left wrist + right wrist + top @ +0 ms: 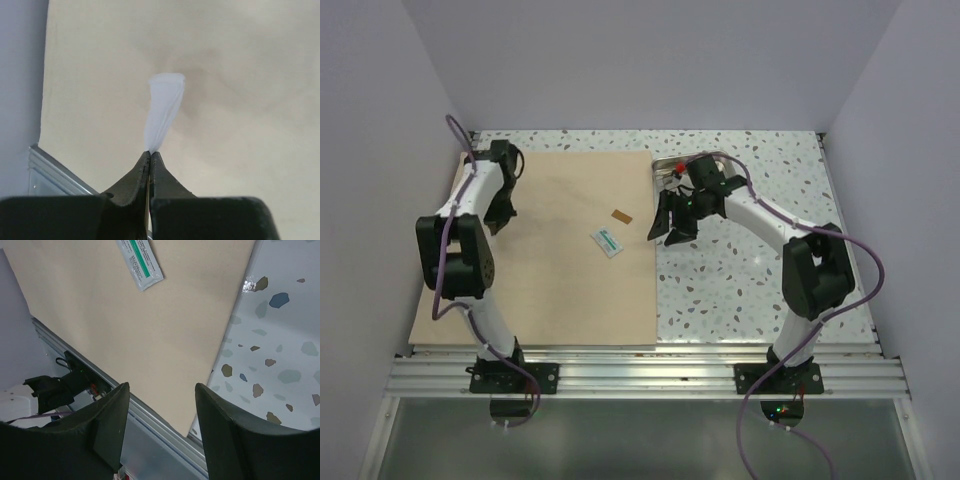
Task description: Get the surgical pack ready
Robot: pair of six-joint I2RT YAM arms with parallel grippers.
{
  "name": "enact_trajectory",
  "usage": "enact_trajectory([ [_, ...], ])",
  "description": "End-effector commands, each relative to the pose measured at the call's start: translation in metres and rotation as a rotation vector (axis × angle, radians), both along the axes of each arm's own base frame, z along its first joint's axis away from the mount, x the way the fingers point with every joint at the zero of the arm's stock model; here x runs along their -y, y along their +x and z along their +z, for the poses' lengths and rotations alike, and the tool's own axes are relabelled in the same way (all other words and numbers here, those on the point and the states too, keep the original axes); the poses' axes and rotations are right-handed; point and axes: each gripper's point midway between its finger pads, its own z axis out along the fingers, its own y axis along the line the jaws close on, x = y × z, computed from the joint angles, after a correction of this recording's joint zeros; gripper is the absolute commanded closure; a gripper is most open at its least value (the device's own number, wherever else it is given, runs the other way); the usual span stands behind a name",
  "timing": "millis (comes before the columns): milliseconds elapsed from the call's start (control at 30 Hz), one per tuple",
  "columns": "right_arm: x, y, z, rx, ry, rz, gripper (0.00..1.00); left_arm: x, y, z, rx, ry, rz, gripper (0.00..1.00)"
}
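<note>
The large tan wrap sheet (550, 280) lies flat on the left half of the table. On it rest a white packet with green print (607, 241) (140, 262) and a small brown piece (621, 217). My left gripper (500, 215) (150, 152) hangs over the sheet's left part, shut on a thin white cloth (162, 112) that sticks out past its tips. My right gripper (665, 230) (160, 390) stands open and empty above the sheet's right edge (165, 330). The steel tray (666, 172) shows only partly behind the right arm.
Speckled tabletop (750, 270) extends to the right of the sheet. A metal rail (640, 372) runs along the near edge at the arm bases. Pale walls close in the left, back and right sides.
</note>
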Motion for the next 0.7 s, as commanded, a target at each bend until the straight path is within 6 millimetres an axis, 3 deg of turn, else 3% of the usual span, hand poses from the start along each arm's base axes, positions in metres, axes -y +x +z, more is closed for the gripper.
enact_trajectory([
  [0, -0.011, 0.002, 0.027, -0.03, 0.065, -0.022, 0.39, 0.084, 0.019, 0.063, 0.22, -0.168, -0.267, 1.0],
  [100, -0.013, 0.005, 0.039, -0.032, 0.076, -0.03, 0.39, 0.124, 0.021, 0.077, 0.311, -0.289, -0.364, 1.0],
  [133, -0.014, 0.006, 0.042, -0.042, 0.079, -0.037, 0.39, 0.149, 0.018, 0.087, 0.357, -0.365, -0.427, 1.0],
  [167, -0.015, 0.005, 0.044, -0.062, 0.081, -0.051, 0.39, 0.162, 0.021, 0.091, 0.394, -0.395, -0.458, 1.0],
  [433, -0.034, 0.012, 0.073, -0.135, 0.161, -0.18, 0.39, 0.29, -0.009, 0.119, 0.54, -0.634, -0.832, 1.0],
  [633, -0.058, 0.009, 0.085, -0.193, 0.193, -0.225, 0.39, 0.337, -0.03, 0.134, 0.575, -0.667, -0.989, 1.0],
  [667, -0.058, 0.005, 0.079, -0.223, 0.156, -0.234, 0.39, 0.341, -0.032, 0.134, 0.573, -0.671, -0.999, 1.0],
])
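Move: The left hand, already pinching the white gauze some 7 cm above the tan sheet, has the open right gripper about 47 cm to its right, level fore-and-aft and 4 cm higher. From this left hand the swab packet lies 32 cm right and 4 cm ahead, and the brown card 37 cm right and 13 cm ahead, both 7 cm below. From the right hand, the gauze is about 47 cm left, level fore-and-aft and 7 cm lower. The left hand keeps the gauze pinched in its shut fingers and sweeps it quickly about 32 cm to the right towards the right gripper, climbing some 10 cm mostly in the first half and then running nearly level, while the wrist turns about 50 degrees clockwise and the fingers swing from a leftward slant to point down and forward-right. The right hand, its fingers staying open, rises about 6 cm and then eases nearly 4 cm left to meet the gauze, tilting slightly. ##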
